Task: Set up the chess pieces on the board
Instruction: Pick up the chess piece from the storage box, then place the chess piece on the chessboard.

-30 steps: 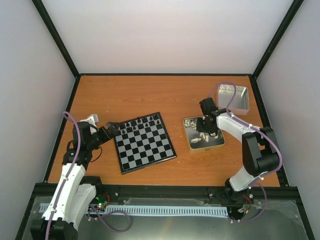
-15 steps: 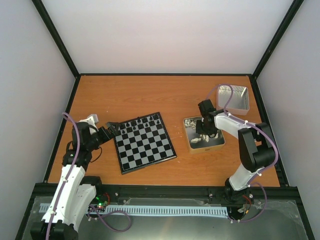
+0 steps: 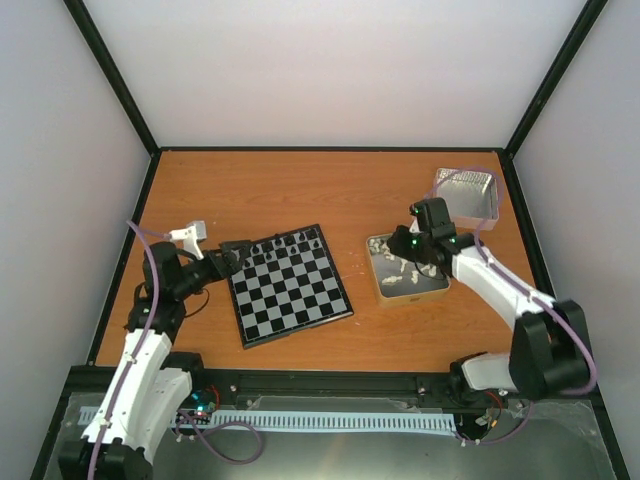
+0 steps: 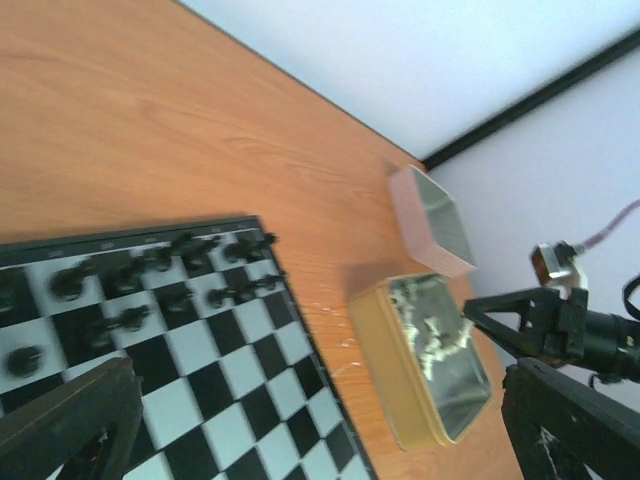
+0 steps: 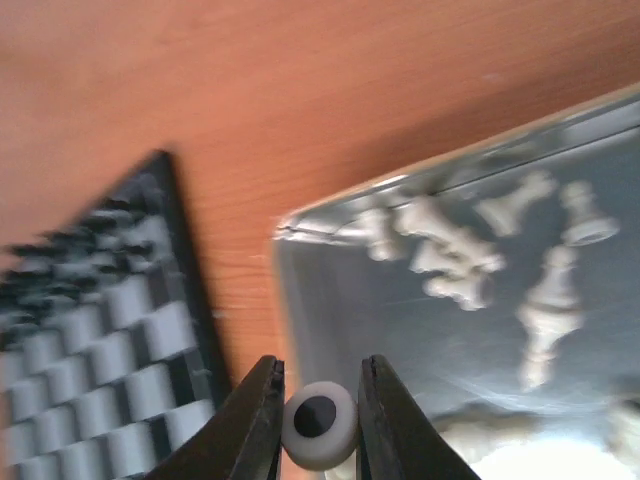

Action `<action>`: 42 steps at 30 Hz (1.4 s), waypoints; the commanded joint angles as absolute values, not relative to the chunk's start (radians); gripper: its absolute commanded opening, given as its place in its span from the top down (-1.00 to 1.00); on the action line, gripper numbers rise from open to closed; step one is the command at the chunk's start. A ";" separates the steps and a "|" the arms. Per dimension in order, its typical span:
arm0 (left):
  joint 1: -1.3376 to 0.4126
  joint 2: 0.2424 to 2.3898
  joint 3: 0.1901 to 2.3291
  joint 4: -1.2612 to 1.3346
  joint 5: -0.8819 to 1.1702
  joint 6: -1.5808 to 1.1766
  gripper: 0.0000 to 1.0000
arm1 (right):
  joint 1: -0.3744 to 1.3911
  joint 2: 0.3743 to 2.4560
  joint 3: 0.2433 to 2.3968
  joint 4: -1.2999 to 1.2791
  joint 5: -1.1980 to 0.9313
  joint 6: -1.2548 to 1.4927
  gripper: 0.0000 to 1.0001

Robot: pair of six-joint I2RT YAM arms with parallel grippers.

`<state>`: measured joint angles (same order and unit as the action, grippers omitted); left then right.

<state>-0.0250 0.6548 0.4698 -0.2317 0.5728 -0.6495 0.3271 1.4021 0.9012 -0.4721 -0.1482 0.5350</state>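
The board (image 3: 292, 290) lies left of centre, with tiny black chessmen (image 3: 290, 242) on its far rows. Loose cream-white chess pieces (image 5: 450, 260) lie in a shallow silver tin (image 3: 437, 288) to the right of the board. My right gripper (image 5: 318, 425) hangs over the tin's left edge, shut on one white chess piece (image 5: 318, 428) whose round base with a dark centre faces the camera. In the top view that gripper (image 3: 408, 244) sits above the tin. My left gripper (image 3: 228, 256) stands open at the board's far left corner, holding nothing.
A second silver tin (image 3: 468, 193) stands at the back right, with nothing visible in it. Black frame posts and white walls close in the table on three sides. In the left wrist view the board (image 4: 200, 350) and the piece tin (image 4: 400, 400) lie ahead.
My right gripper has closed on a white piece in the tin and lifted it, and its elbow has swung out to the right. The left arm has shifted slightly.
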 commanded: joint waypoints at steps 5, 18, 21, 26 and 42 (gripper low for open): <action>-0.371 0.797 0.450 0.193 0.528 -0.766 -0.97 | 0.437 1.211 0.685 0.103 -0.386 1.172 0.69; -0.662 1.061 0.459 0.593 0.302 -0.805 -0.52 | 0.642 1.352 0.650 0.552 -0.398 1.682 0.68; -0.664 1.086 0.472 0.618 0.295 -0.800 -0.34 | 0.665 1.385 0.656 0.625 -0.418 1.752 0.68; -0.666 1.088 0.453 0.645 0.256 -0.818 -0.13 | 0.688 1.435 0.660 0.722 -0.438 1.832 0.69; -0.666 1.081 0.434 0.620 0.258 -0.868 0.25 | 0.695 1.523 0.636 0.924 -0.457 1.944 0.70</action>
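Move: The white chess piece already pinched in the right gripper is roughly 39 cm to the left hand's right, 6 cm ahead and 10 cm lower. The right hand must carry it to the left gripper: about 39 cm left, 6 cm back and 9 cm up. From the right hand, the storage box sits just below, some 4 cm back and 2 cm right; the chessboard is about 30 cm left and 8 cm back; the pink box about 20 cm right and 16 cm ahead. Keep the right fingers shut on the white piece and bring it about 20 cm left and 12 cm up, off the storage box to the left gripper, rolling the wrist some 75 degrees so the fingers swing from downward to leftward. Bring the left gripper about 16 cm right over the board to meet it, turning clockwise and narrowing its wide-open fingers to under half, not yet gripping. ##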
